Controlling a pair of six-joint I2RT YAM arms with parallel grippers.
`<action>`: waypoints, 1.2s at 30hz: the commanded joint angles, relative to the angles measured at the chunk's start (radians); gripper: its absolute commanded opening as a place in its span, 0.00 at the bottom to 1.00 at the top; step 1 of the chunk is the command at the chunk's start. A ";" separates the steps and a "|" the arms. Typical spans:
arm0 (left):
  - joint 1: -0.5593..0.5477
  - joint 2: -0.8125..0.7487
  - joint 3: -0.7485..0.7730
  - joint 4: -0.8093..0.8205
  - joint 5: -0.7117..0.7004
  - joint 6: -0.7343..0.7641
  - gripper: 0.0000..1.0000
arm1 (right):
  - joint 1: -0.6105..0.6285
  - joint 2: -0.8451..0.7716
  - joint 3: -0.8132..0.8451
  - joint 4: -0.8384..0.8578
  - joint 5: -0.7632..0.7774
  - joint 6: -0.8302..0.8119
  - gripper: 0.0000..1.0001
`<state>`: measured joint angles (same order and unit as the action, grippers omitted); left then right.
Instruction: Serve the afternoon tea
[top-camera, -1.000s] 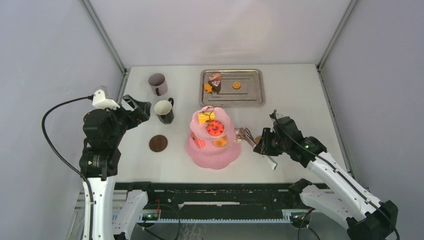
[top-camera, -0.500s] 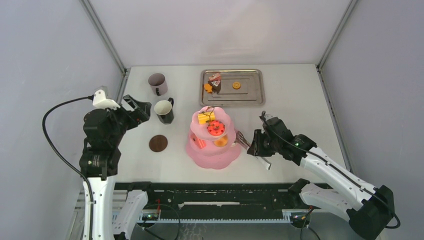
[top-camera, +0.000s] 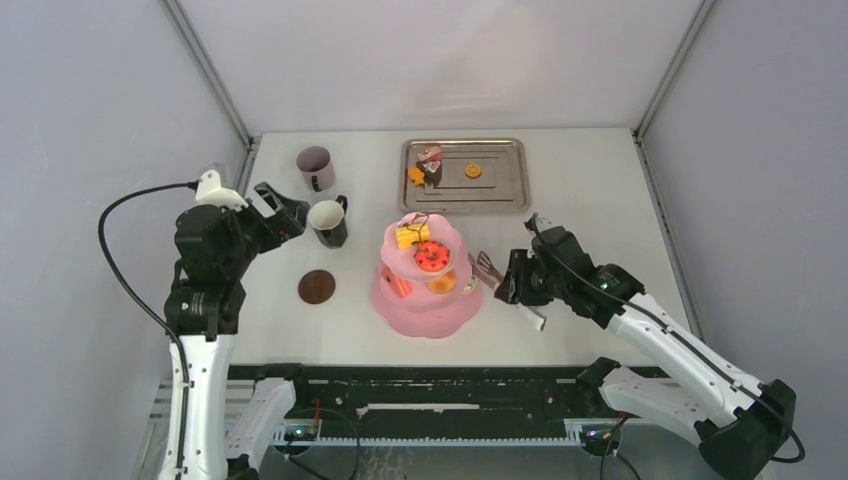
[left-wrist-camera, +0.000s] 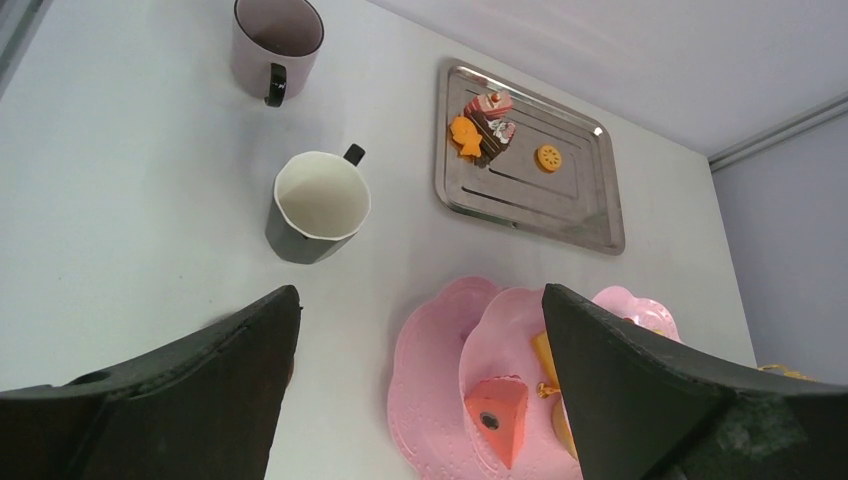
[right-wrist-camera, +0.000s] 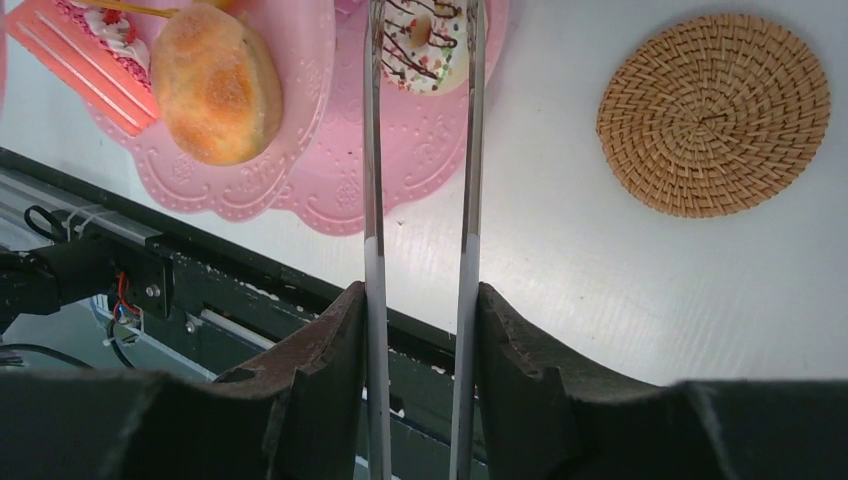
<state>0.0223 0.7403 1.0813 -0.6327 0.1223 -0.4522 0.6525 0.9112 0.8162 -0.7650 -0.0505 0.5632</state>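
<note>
The pink three-tier stand (top-camera: 420, 318) carries a yellow cake and a red doughnut on top, and a bun (right-wrist-camera: 215, 80) and a pink slice (right-wrist-camera: 80, 60) lower down. My right gripper (top-camera: 512, 280) is shut on steel tongs (right-wrist-camera: 372, 200). The tong tips straddle a white chocolate-drizzled doughnut (right-wrist-camera: 425, 45) resting on the bottom tier. My left gripper (top-camera: 285, 212) hovers open and empty left of the black mug (top-camera: 329, 222). The mauve mug (top-camera: 315, 167) stands behind it. More small cakes (top-camera: 428, 165) and a cookie (top-camera: 473, 171) lie on the tray.
The rectangular steel tray (top-camera: 510, 170) sits at the back centre. A round brown coaster (top-camera: 317, 286) lies left of the stand. A woven coaster (right-wrist-camera: 715, 110) lies right of the stand, under my right arm. The table's near edge and black rail run close below the stand.
My right arm has moved left, bringing the tong tips and doughnut onto the stand's bottom tier, and the tong arms have spread a little. My left arm shifted slightly right.
</note>
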 joint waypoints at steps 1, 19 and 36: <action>0.008 0.013 -0.008 0.059 0.031 0.012 0.95 | -0.008 0.023 0.058 0.032 -0.033 -0.033 0.47; 0.006 0.071 -0.002 0.077 0.071 0.021 0.96 | -0.225 0.079 0.151 0.125 -0.094 -0.118 0.44; 0.001 0.196 0.082 0.014 0.090 0.057 0.96 | -0.295 0.820 0.702 0.333 -0.219 -0.148 0.51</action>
<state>0.0219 0.9234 1.0843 -0.6056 0.2146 -0.4347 0.3672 1.6588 1.4086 -0.5098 -0.2245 0.4232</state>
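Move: My right hand, still holding the tongs, is bound for the tray, whose middle lies about 39 cm ahead, 6 cm left and 17 cm below; the round cookie sits there, 4 cm left. The doughnut on the stand's bottom tier is roughly 5 cm ahead, 6 cm left and 12 cm below. The stand's middle is 16 cm left, 4 cm ahead. From my left hand, the dark mug lies about 13 cm ahead, 30 cm down, and the tray 32 cm ahead, 35 cm right. After barely stirring over the doughnut, I carry the half-open tongs off it with my right hand, bowing slightly to the right and up about 4 cm, then sweep quickly forward, some 22 cm in all, drifting back left, until they reach out over the tray. My open left hand eases about 5 cm forward and down towards the dark mug, tipping its fingers down a little. ##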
